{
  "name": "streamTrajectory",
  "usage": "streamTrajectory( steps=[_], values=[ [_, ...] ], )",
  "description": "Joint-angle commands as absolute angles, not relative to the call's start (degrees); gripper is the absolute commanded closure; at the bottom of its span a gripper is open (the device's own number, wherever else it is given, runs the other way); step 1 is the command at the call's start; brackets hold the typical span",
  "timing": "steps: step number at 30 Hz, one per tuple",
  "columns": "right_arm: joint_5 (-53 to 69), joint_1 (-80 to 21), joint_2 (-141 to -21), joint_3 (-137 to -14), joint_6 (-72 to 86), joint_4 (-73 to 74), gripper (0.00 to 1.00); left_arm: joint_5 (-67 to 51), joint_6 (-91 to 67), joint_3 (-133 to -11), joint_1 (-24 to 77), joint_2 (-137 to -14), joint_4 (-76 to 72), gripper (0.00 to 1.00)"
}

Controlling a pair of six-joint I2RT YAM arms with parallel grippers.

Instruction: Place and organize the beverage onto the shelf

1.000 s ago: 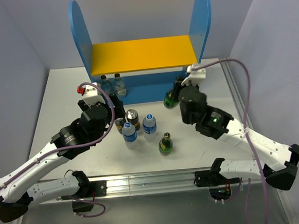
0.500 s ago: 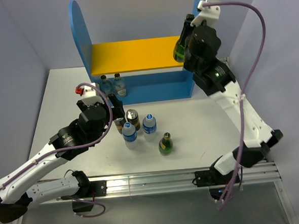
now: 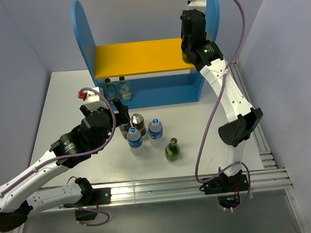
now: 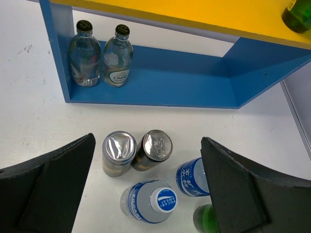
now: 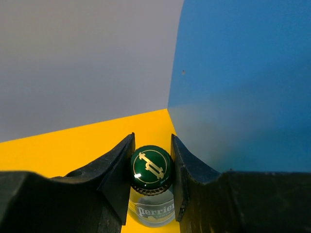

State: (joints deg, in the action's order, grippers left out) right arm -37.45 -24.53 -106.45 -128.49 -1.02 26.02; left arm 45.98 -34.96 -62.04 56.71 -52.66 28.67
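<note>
The shelf [image 3: 146,56] stands at the back, with a yellow upper board [image 5: 73,145] and a blue right side panel [image 5: 243,97]. My right gripper [image 3: 186,47] is shut on the cap of a green glass bottle [image 5: 151,167], upright at the board's right end beside the panel; the bottle also shows in the left wrist view [image 4: 297,14]. My left gripper [image 4: 148,141] is open above two dark cans [image 4: 119,153] [image 4: 153,148] and two blue-labelled water bottles [image 4: 148,201] [image 4: 194,177]. A second green bottle [image 3: 172,150] stands on the table.
Two clear glass bottles [image 4: 84,53] [image 4: 118,56] stand at the left end of the blue lower tier [image 4: 194,82]. The white table [image 3: 65,111] ends in a metal rail at the front. Grey walls close in on both sides.
My right arm has lifted the green bottle from the table by the shelf's right foot up to the right end of the yellow board. The left arm has barely moved.
</note>
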Motion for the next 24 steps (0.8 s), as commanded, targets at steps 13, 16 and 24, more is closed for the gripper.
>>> streamTrajectory(
  steps=[13, 16, 24],
  values=[
    [-39.0, -20.4, -103.9, -124.3, -0.1, 13.1, 0.69, 47.6, -34.7, -61.9, 58.3, -51.9, 28.9, 0.02],
    [-39.9, -20.4, -102.6, -121.6, 1.8, 12.2, 0.09, 47.7, -34.7, -62.0, 58.3, -52.5, 29.0, 0.02],
    [-40.3, -20.5, -96.5, -115.7, 3.9, 12.0, 0.0, 48.3, -34.7, -62.2, 58.4, -53.3, 29.2, 0.02]
  ],
)
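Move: The right hand already holds the green bottle by its neck over the right end of the yellow shelf. Its standing spot there lies roughly 2 cm ahead, 3 cm to the right and 12 cm below; the blue side panel rises level with the hand about 7 cm to its right, and the shelf's front edge runs some 5 cm back and 12 cm below. From the left hand the spot is about 28 cm ahead, 34 cm right and 2 cm higher. Keeping its hold on the bottle's neck, the right hand shifts some 3 cm to the right and about 2 cm forward, nearly level, towards the blue side panel and the back of the yellow shelf, its fingertips swinging a few degrees clockwise. It then stops and opens its fingers wide to let go of the neck, sinking about 1.5 cm with the fingers spread on either side of the bottle and the fingertips tipping up slightly. ##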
